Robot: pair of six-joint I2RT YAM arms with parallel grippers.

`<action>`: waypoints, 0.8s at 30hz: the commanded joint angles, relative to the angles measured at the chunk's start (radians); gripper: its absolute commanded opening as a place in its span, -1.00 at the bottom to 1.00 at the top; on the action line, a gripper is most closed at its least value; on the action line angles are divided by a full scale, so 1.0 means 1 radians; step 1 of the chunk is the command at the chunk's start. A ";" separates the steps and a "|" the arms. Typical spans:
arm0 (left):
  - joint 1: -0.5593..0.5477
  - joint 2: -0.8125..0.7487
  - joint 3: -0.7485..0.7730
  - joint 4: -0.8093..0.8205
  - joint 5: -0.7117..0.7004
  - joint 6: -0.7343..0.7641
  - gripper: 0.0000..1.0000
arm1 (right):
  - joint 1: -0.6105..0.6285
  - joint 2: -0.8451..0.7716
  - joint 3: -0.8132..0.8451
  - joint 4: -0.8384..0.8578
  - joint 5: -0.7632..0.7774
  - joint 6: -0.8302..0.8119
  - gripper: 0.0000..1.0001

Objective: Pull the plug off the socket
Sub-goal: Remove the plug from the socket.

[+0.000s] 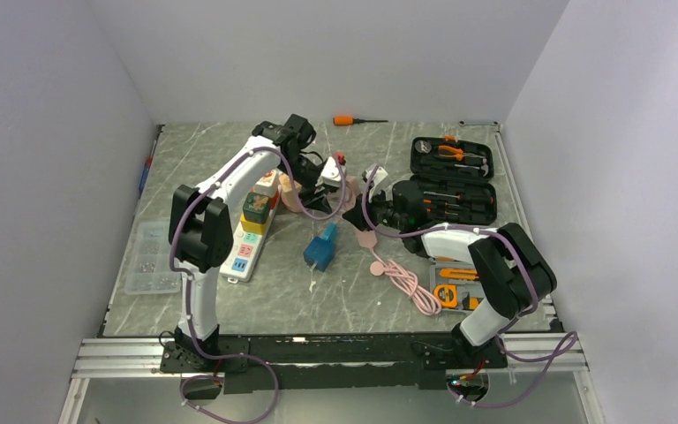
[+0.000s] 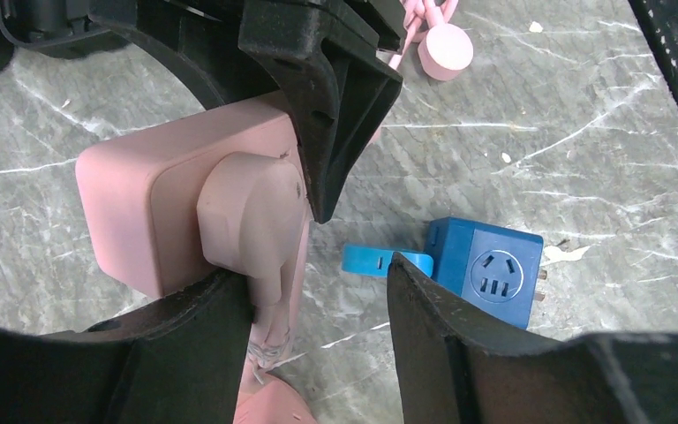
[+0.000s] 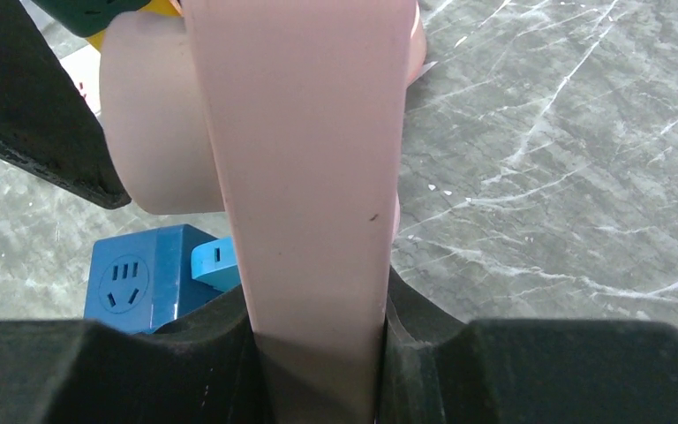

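Observation:
A pink square socket [image 2: 132, 212] is lifted off the table, and a pink rounded plug [image 2: 252, 208] sits in its face. Its cable [image 2: 269, 300] hangs down from it. My right gripper [image 3: 318, 300] is shut on the socket's [image 3: 305, 159] edge, and its fingers [image 2: 344, 97] show in the left wrist view. My left gripper [image 2: 313, 274] is open around the plug. One finger touches the plug's underside and the other stands well apart from it. In the top view both grippers meet at the table's middle, left [image 1: 325, 175] and right [image 1: 362, 201].
A blue cube socket [image 1: 320, 247] lies on the table under the grippers. A white power strip [image 1: 252, 234] with adapters is to the left, a clear parts box [image 1: 152, 256] further left. An open tool case [image 1: 453, 181] and coiled pink cable [image 1: 406, 283] are on the right. A screwdriver [image 1: 353, 120] lies at the back.

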 commanded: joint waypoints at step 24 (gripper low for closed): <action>-0.001 0.083 0.147 -0.392 0.184 0.245 -0.96 | 0.034 -0.115 0.059 0.229 -0.064 0.015 -0.67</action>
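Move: The left hand's open fingers straddle the plug's neck, with the plug's middle about 2 cm ahead, 2 cm to the right and level with them. The blue adapter lies some 9 cm back and straight below by about 11 cm; the wooden block is about 8 cm left, 4 cm ahead and 8 cm lower. From the right hand, still gripping the strip, the plug is roughly 4 cm left, 1 cm ahead and 4 cm above. The left fingers close to a narrow gap and pinch the plug's neck just behind its round head, while both hands rise together by about 1.5 cm. The right hand keeps its grip on the strip and carries it some 2 cm back and slightly left towards the left fingers. Once closed, the left hand eases about 1 cm back and left. ##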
